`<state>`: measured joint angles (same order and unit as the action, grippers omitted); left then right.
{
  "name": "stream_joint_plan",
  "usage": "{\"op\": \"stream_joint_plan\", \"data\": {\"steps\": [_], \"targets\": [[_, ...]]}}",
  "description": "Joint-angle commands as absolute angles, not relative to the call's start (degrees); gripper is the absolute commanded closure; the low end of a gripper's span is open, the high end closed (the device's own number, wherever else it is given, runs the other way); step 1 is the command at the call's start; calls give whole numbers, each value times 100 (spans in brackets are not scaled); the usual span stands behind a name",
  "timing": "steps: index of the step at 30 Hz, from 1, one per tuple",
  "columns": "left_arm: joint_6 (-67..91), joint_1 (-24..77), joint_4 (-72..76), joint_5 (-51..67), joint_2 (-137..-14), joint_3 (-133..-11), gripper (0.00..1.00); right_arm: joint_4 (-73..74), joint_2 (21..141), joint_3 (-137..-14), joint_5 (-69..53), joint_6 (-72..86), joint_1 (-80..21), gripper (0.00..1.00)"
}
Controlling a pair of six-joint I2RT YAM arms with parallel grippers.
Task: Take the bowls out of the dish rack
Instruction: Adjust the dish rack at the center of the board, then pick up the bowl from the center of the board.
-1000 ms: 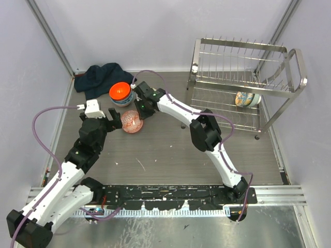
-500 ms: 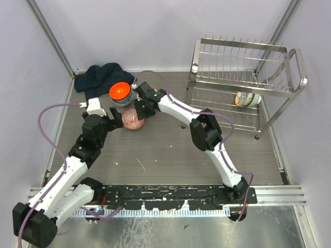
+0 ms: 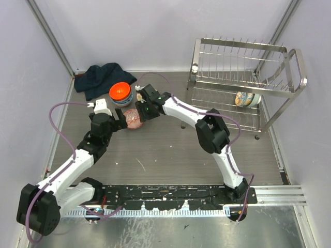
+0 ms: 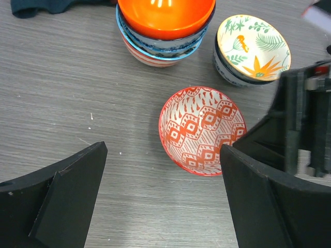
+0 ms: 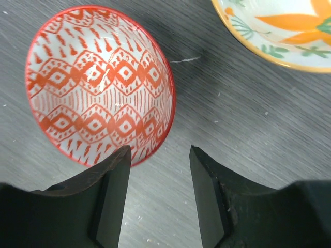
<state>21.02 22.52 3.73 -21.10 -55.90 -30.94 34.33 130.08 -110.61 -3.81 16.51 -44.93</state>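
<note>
The red-and-white patterned bowl (image 3: 132,118) (image 4: 202,129) (image 5: 98,82) stands upright on the table. My right gripper (image 3: 140,110) (image 5: 159,155) hovers open at its rim; one finger (image 5: 111,196) overlaps the rim's edge, the other stands apart. My left gripper (image 3: 119,124) (image 4: 163,155) is wide open just short of the bowl, holding nothing. Behind the bowl stand an orange-topped stack of bowls (image 3: 120,93) (image 4: 165,23) and a leaf-patterned bowl (image 4: 252,49) (image 5: 279,23). One patterned bowl (image 3: 246,98) lies on the lower shelf of the dish rack (image 3: 282,93) at the back right.
A dark blue cloth (image 3: 101,77) lies crumpled in the back left corner, behind the bowl stack. Grey walls close in on the left, back and right. Both arms meet over the left half of the table.
My right gripper has opened and let go of the red patterned bowl, which now rests on the table. My left arm has reached forward towards that bowl.
</note>
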Motion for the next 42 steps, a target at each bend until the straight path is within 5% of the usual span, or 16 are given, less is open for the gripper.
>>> {"op": "stream_joint_plan", "data": {"steps": [1,15,24,42], "targets": [[2255,2224,945,-2206,-5696,-2933,2,2726,11934,-10664,-159,1509,-4501,44],[2494,2197,1569,-2027,-6799,-3003,3,1638,10308,-9202,1156,544,-5318,41],[2572,2118,1750,-1940,-7677,-3230,18,-28,8437,-7431,1917,360,-5924,41],[2681,2059,1762,-1762,-8725,-3857,39,-33,6824,-6355,2719,169,-6074,41]]}}
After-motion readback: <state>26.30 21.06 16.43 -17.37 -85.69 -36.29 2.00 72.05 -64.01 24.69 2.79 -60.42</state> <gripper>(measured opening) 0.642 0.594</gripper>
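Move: The red-patterned bowl stands about 7 cm ahead of the left hand, 6 cm to its right and 13 cm below. The orange bowl stack is some 17 cm ahead of that hand, 1 cm right; the flowered bowls are 17 cm ahead, 13 cm right. From the right hand, the red-patterned bowl lies about 3 cm back, 4 cm left, just below; the rack's left front foot is roughly 6 cm back, 19 cm right. Down first, by about 9 cm, then forward some 5 cm with a little drift right, the left hand comes to the red-patterned bowl's left rim, tipping about 12 degrees further down and partly closing its fingers. The right hand leaves the bowl, rising about 24 cm, then also going back and right, its fingers swinging up some 45 degrees towards level, still half open. ##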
